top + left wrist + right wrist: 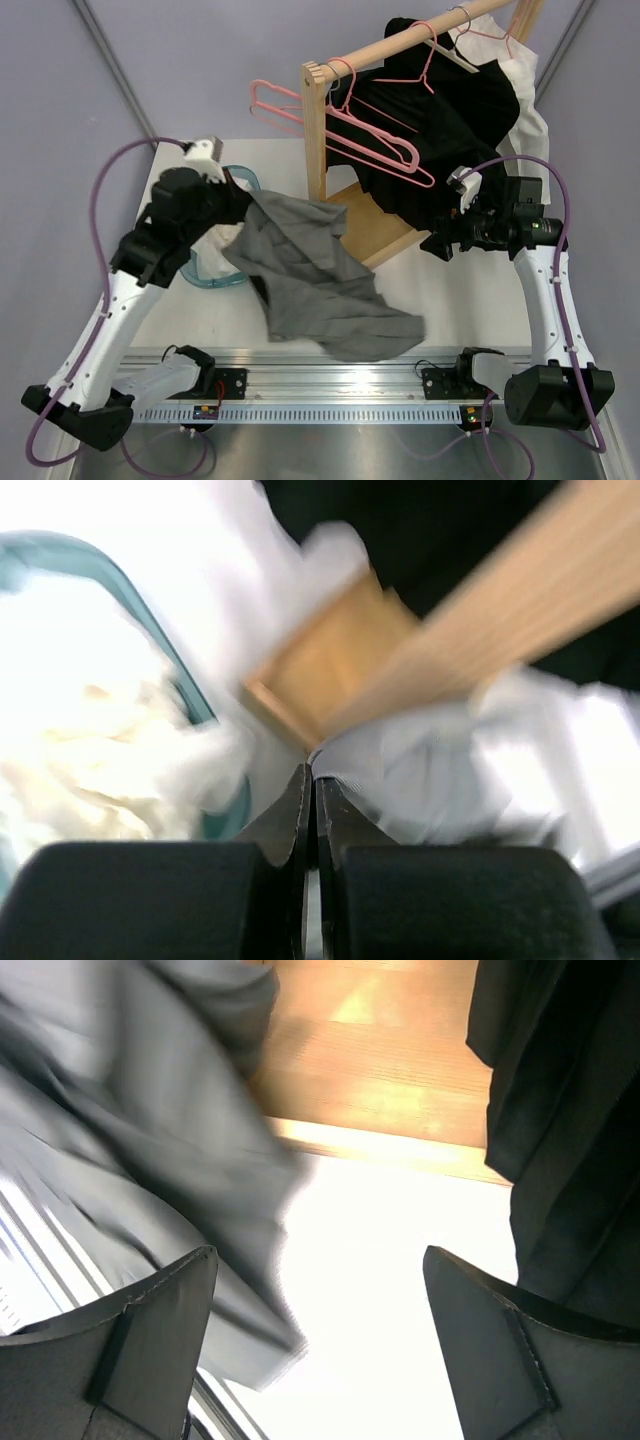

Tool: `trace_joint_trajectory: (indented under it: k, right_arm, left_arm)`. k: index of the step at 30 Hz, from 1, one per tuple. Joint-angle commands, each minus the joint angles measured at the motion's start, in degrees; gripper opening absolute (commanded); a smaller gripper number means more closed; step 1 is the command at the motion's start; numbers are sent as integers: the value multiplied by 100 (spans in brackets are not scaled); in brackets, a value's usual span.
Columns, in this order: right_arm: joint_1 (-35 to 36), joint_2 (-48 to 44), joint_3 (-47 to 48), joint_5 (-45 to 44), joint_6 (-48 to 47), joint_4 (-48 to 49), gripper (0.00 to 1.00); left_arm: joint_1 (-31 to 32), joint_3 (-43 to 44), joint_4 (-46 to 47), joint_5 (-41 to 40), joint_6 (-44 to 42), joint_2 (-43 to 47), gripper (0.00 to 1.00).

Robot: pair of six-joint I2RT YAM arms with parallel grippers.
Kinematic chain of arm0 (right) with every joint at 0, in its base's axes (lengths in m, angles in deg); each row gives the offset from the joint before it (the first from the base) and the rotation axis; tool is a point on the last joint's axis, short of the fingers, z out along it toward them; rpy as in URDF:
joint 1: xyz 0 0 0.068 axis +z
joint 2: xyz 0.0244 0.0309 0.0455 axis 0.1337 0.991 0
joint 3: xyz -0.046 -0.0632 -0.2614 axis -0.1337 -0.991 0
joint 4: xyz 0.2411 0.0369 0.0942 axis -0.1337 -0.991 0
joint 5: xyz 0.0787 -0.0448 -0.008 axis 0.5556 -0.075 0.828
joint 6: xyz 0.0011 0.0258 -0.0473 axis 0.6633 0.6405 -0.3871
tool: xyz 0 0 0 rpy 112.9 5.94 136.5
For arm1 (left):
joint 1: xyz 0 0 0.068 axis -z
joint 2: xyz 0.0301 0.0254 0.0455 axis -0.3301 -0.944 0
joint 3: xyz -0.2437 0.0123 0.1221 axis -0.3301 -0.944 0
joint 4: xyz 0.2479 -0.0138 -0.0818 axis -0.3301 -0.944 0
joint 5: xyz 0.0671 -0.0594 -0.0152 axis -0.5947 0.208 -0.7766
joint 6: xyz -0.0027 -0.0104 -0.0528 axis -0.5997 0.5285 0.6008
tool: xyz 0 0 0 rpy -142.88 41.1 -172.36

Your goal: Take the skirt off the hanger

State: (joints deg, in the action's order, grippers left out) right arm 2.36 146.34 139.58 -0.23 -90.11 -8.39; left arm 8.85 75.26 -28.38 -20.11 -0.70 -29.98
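The grey skirt [310, 270] is off the hangers and drapes from my left gripper [240, 205] down across the table toward the front rail. In the left wrist view the left gripper [312, 775] is shut, with the skirt's pale grey cloth [440, 770] bunched at its tips. An empty pink hanger [395, 148] dangles from the wooden rail. My right gripper [437, 243] hovers open beside the rack's base. In its own view the right gripper [318, 1255] holds nothing, and the skirt [130, 1130] lies blurred to its left.
A wooden rack [315, 130] stands mid-table with a flat base [375, 225]. Black garments [450, 110] and a white one [525, 90] hang from it on pink hangers. Another pink hanger [275, 105] sticks out left of the post. A teal basket [210, 275] holds pale cloth.
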Motion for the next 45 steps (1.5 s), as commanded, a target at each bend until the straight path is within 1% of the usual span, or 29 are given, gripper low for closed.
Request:
trace_joint_trajectory:
  k: [1,2,4,5,7,8,9,12,15,17,20,23,26,31,35,39,43,45]
  right_arm:
    - [-39,18,54,197,65,214,92]
    - [-39,9,54,206,65,214,91]
    - [-39,-9,36,223,48,223,91]
    - [-39,-9,27,232,48,223,91]
    - [-39,-61,-16,232,39,223,91]
    - [-39,-88,-25,241,39,231,91]
    - [-39,-114,-43,232,39,249,91]
    - [-48,-263,-175,215,65,319,91]
    - [-65,-316,-298,241,109,381,91]
    - [-74,-325,-333,267,118,389,91]
    - [-74,-343,-342,267,118,398,91]
    - [-83,-343,-351,293,127,433,91]
    - [-83,-360,-395,302,162,460,91]
    - [-83,-404,-465,311,214,513,91]
    - [-101,-404,-483,320,223,530,91]
    - [-118,-413,-500,329,223,556,91]
    - [-136,-422,-526,338,215,574,91]
    - [-136,-422,-562,346,232,609,91]
  left_arm:
    - [-587,1388,-313,224,40,-118,0]
    - [-675,2027,-323,224,40,-241,0]
    - [-843,2558,-166,461,40,-609,0]
    - [-921,3013,-95,461,40,-733,0]
    - [-1018,3455,72,540,75,-971,0]
    - [-1123,3910,99,592,102,-1224,0]
    - [-1168,4132,108,576,128,-1349,0]
    - [-1291,4852,108,287,32,-1701,0]
    - [-1458,5021,370,-310,-47,-1816,0]
    - [-1563,4978,766,-679,-109,-1833,0]
    - [-1686,5135,1153,-953,-161,-1956,0]
    - [-1739,5600,1250,-1532,-468,-2237,0]
    - [-1836,5944,1347,-1805,-601,-2492,0]
    - [-1959,6234,1611,-1833,-505,-2808,0]
    - [-1968,6629,1742,-1692,-277,-3133,0]
    - [-1977,7069,2093,-1894,-320,-3389,0]
    - [-2012,7008,2366,-2008,-478,-3389,0]
    - [-2082,6964,2341,-1974,-443,-3380,0]
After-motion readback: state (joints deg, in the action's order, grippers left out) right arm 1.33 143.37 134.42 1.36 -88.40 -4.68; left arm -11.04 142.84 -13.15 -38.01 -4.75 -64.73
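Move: My left hand holds the grey skirt by its top edge, the rest trailing right and back towards me. The blue bin it is meant for has its middle about 14 cm ahead, 12 cm left and 29 cm below; the white skirts lie in it. The rack's near post stands about 9 cm ahead and 12 cm right, its wooden base 12 cm ahead, 21 cm right and 30 cm below. From my idle right hand the bin is roughly 15 cm ahead, 47 cm left and 22 cm below. I keep the grey skirt pinched in my left hand and haul it steeply up, about 35 cm, fast at first and then easing. Meanwhile I carry it some 15 cm left and 12 cm forward, away from the rack post and high over the blue bin. My wrist tips the fingers upward and swings counter-clockwise, some 35 to 45 degrees each. ##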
